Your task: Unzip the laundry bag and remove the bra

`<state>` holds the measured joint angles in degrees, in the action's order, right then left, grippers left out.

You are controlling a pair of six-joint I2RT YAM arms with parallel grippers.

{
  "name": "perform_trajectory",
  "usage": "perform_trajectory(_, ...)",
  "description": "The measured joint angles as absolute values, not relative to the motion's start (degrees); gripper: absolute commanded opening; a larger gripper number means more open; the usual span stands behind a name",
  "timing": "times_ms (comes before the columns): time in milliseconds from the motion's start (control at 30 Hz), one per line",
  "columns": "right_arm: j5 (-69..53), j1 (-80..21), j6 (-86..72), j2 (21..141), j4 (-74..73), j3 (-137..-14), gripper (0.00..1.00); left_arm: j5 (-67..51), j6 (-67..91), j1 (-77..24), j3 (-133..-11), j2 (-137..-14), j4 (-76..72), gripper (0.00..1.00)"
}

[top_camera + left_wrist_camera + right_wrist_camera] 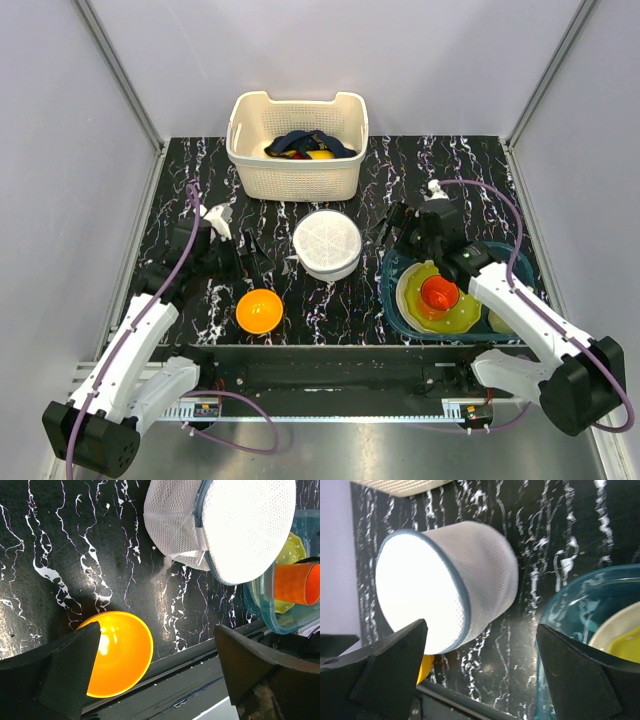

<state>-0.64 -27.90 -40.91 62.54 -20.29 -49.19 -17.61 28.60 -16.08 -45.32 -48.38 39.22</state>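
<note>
The laundry bag (327, 243) is a round white mesh drum with a blue-grey zip rim, standing zipped shut in the middle of the black marbled table. It fills the upper right of the left wrist view (240, 525) and the upper left of the right wrist view (445, 580). A white mesh tab (167, 567) hangs from its side. My left gripper (258, 258) (157, 630) hovers open just left of the bag, apart from it. On the bag's other side my right gripper (392, 228) (481, 630) is open too, holding nothing. The bra is hidden.
A cream slotted basket (297, 160) with dark navy and yellow clothes stands behind the bag. An orange bowl (259, 310) (120, 652) sits front left. A teal tub (395, 300) (570, 610) at the right holds a yellow plate (455, 315) and an orange cup (439, 293).
</note>
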Motion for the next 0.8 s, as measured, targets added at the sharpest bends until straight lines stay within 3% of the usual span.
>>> perform_trajectory(200, -6.9, -28.6, -43.7, 66.1, -14.1, -48.2, 1.00, -17.8, 30.0, -16.1, -44.9, -48.4, 38.0, 0.99)
perform_trajectory(267, -8.5, -28.9, -44.2, 68.6, -11.9, -48.0, 0.91, -17.9, 30.4, -16.1, -44.4, -48.4, 37.3, 0.99)
perform_trajectory(333, -9.9, -29.1, -44.6, 70.8, -9.3, -47.0, 0.77, -17.8, 31.0, -16.1, -43.7, -48.4, 36.6, 0.99)
perform_trajectory(433, -11.5, -29.2, -44.8, 72.6, -6.3, -44.9, 0.38, -17.3, 31.9, -16.1, -43.1, -49.6, 35.6, 0.99)
perform_trajectory(467, -12.1, -29.3, -45.2, 73.4, -5.5, -44.6, 0.09, -17.3, 32.1, -16.1, -43.1, -50.8, 35.0, 0.99)
perform_trajectory(500, -12.7, -29.3, -45.0, 74.2, -4.7, -44.7, 0.00, -17.3, 32.1, -16.1, -43.1, -52.1, 34.5, 0.99)
perform_trajectory(800, -15.0, -29.3, -39.0, 75.2, -4.8, -46.5, 0.00, -18.9, 31.4, -16.1, -49.5, -61.8, 33.9, 0.98)
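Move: The laundry bag stands upright, its middle about 13 cm to the right hand's left, level fore and aft and some 9 cm lower. The blue basin lies about 14 cm right and 11 cm back of this hand, the orange bowl roughly 27 cm left and 15 cm back, and the laundry basket some 20 cm left and 18 cm farther out. From the left hand, the bag is about 14 cm right, 6 cm ahead and 8 cm below. The zipped rim of the laundry bag's lid, on the side facing the right hand, gets pinched: that hand travels about 6 cm left, sinking some 5 cm, closes fully on the edge, then lifts slightly while turning counter-clockwise, some 15 degrees in all. The open left hand dips about 3 cm, then partly rises, going forward about 4 cm and a little right towards the bag. ##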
